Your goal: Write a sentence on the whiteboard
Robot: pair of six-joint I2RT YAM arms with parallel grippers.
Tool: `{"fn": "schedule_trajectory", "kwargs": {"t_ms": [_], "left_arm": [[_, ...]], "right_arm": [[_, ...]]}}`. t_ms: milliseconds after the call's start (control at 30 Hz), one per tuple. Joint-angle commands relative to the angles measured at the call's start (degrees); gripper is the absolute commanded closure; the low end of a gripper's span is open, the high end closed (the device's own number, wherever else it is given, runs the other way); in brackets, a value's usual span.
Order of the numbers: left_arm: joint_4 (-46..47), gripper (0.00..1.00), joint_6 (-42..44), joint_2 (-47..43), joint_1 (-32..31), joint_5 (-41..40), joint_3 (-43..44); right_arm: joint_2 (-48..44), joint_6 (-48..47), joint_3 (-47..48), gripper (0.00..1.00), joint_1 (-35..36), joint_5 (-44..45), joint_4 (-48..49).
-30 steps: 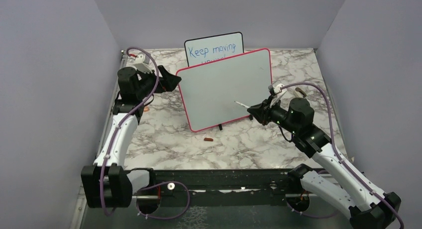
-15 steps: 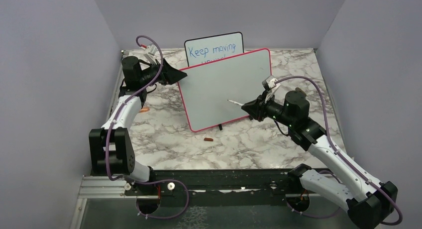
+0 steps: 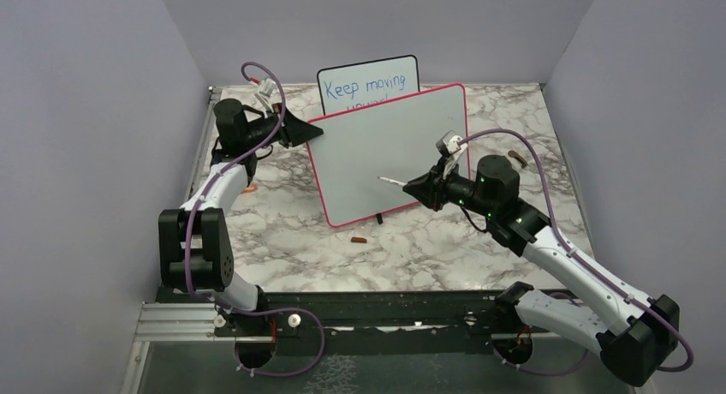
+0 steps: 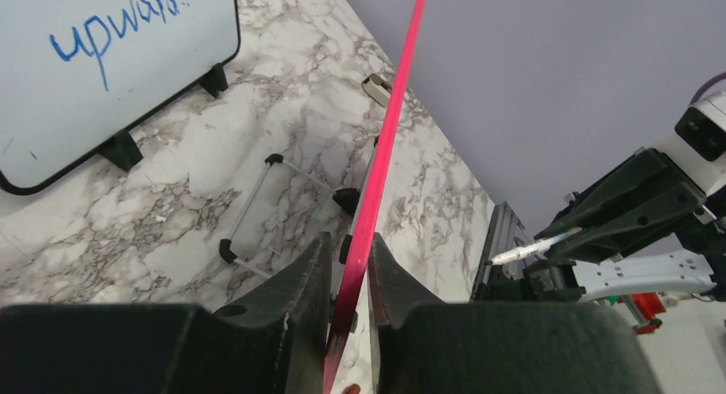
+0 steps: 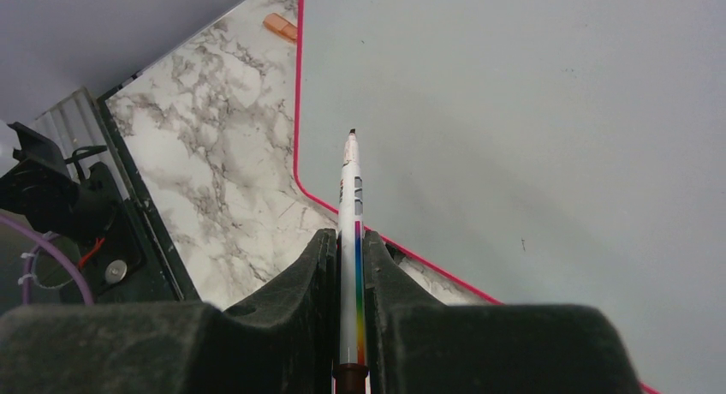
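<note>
The whiteboard, white with a pink-red frame, stands tilted on the marble table. Its face is blank and no sentence shows on it. My left gripper is at the board's upper left corner. In the left wrist view its jaws are shut on the pink-red frame edge. My right gripper is shut on a white marker with a rainbow stripe. In the right wrist view the marker points from the gripper at the board's lower left part. I cannot tell whether its tip touches the face.
A smaller black-framed board with blue writing stands behind the whiteboard. A brown cap lies in front of the board, an orange piece lies at the left, and a small brown object at the right. Grey walls enclose three sides.
My left gripper has closed on the whiteboard's left frame edge. My right arm has carried the marker leftwards across the board's face.
</note>
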Motion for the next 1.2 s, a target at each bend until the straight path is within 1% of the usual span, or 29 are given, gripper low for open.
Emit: {"fn": "schedule_trajectory", "kwargs": {"t_ms": [0,33,133,400,667,800,1000,1167], "left_arm": [[5.8,0.83,-1.5,0.0,-1.2,2.8,-2.4],[6.2,0.85,-1.6,0.1,-1.2,2.8,-2.9],[8.3,0.92,-1.7,0.0,-3.9,2.8,-4.8],[12.5,1.0,-0.8,-2.2,-6.7,1.4,-9.8],[13.1,1.0,1.1,-4.4,-8.1,-1.2,-13.5],[13.2,1.0,2.2,-4.6,-8.1,-2.2,-13.7],[13.2,1.0,2.3,-3.4,-8.0,-3.1,-13.5],[13.1,1.0,2.4,-3.0,-7.9,-3.4,-13.5]], "right_arm": [[0.1,-0.3,2.1,0.99,1.6,2.6,2.9],[0.0,-0.4,2.1,0.99,2.0,3.1,2.7],[-0.3,-0.9,2.2,0.99,3.2,4.9,2.2],[-2.2,-1.7,1.9,0.99,4.8,7.8,0.5],[-2.1,-3.2,4.1,0.99,7.5,13.3,-2.2],[0.0,-4.5,7.1,0.99,11.3,19.0,-4.5],[3.8,-6.0,10.3,0.99,18.4,31.5,-4.3],[7.5,-4.9,13.8,0.99,19.6,33.2,-4.6]]}}
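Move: The left hand's partly open fingers straddle the whiteboard's upper left edge; the board's middle is about 15 cm to its right, 2 cm back and 10 cm lower. The text board's middle is roughly 16 cm ahead, 13 cm right and 14 cm below. From the right hand, already holding the marker, the whiteboard's middle is some 12 cm ahead, 5 cm left and 9 cm down; the marker cap lies 4 cm back, 13 cm left, 24 cm below. Left hand pinches the whiteboard's edge, dragging it 5 cm right and back; right carries the marker 5 cm left-up. ##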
